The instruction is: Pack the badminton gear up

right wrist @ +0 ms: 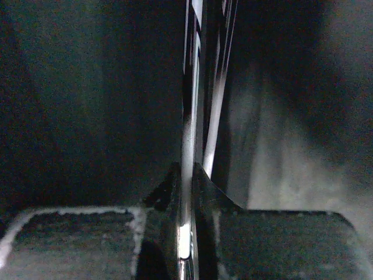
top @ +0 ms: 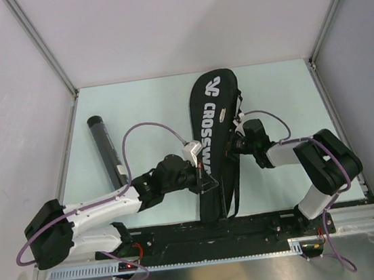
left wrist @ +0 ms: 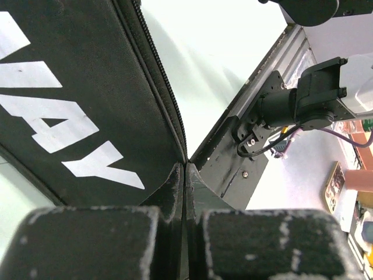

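The black racquet-shaped "CROSSWAY" bag (top: 212, 109) lies lengthwise in the middle of the pale green table (top: 142, 104). My left gripper (top: 204, 177) is at the bag's zipper edge. In the left wrist view the left gripper (left wrist: 185, 168) is shut, and the bag's (left wrist: 76, 87) zipper edge runs into its tips. My right gripper (top: 233, 145) reaches into the bag's right side. In the dark right wrist view the right gripper (right wrist: 186, 175) is shut on the black bag's edge, which glints silver. A black tube (top: 106, 148) lies at the left.
The black mounting rail (top: 185, 239) runs along the near edge under both arm bases. The bag's black strap (top: 238, 192) hangs down its right side. The right arm's gripper shows in the left wrist view. Walls enclose the table on three sides.
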Available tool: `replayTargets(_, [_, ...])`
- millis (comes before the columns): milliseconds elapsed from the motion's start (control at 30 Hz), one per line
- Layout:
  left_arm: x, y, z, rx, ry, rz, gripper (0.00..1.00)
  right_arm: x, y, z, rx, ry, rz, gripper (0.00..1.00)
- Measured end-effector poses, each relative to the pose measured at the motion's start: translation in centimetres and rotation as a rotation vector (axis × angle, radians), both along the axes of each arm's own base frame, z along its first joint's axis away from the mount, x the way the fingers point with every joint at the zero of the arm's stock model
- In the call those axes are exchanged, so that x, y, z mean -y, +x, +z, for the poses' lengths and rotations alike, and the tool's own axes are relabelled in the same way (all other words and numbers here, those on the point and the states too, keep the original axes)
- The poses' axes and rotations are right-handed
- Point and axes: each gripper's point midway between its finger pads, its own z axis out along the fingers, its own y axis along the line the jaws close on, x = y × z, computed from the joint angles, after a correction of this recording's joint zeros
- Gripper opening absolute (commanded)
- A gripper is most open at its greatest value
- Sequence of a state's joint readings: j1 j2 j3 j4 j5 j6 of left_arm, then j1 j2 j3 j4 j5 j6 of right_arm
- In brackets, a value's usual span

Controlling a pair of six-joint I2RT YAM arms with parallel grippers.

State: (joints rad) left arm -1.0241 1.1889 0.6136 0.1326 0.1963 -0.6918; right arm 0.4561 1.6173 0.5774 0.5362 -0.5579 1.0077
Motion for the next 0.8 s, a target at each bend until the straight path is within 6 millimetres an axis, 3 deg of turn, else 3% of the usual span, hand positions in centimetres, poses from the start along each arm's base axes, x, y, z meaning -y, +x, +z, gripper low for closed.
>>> replayTargets(200, [-0.4, -0.1, -0.6, -0.041, 0.002, 0.028, 0.0, -0.9, 1.8, -0.8, 0.015, -0.013, -0.026, 0.0])
replayTargets(467, [-0.3, 0.4, 0.0, -0.059, -0.033, 0.068, 0.0, -1.5, 3.8, -1.9, 0.029, -0.011, -0.096, 0.0])
replayTargets(533, [-0.4, 0.5, -0.2, -0.062, -0.031, 0.08, 0.0, -1.9, 4.0, -1.8, 0.033, -0.007, -0.102, 0.08])
replayTargets(700, [-0.6, 0.5, -0.6, -0.07, -0.025, 0.091, 0.0, -2.8, 4.0, -1.6, 0.043, -0.019, -0.109, 0.47])
replayTargets(800, [-0.6, 0.7, -1.0, -0.077, -0.019, 0.096, 0.0, -2.9, 3.7, -1.5, 0.031, -0.062, -0.12, 0.57])
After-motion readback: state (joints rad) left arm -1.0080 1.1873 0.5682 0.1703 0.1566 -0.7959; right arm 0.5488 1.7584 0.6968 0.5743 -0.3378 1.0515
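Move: My right hand is inside the bag, already pinching the racket's shaft; the bag's far end, where the racket is going, lies about 32 cm ahead, 2 cm to the left and a few centimetres lower. The second racket's shaft runs right beside my fingers, barely 2 cm off. The loose strap lies roughly 16 cm back, 1 cm to the right and 5 cm below. From my left hand, the bag's far end is some 48 cm ahead, 9 cm to the right and 12 cm below. With my right hand I slide the pinched shaft on into the bag, about 4 cm forward, sinking a little and easing some 2 to 3 cm left as the push dies out, the hand turning slightly clockwise. There I stop and spread the fingers about halfway, letting go of the shaft. My left hand stays almost in place, still pinching the bag's edge by the zipper to hold the mouth up. ##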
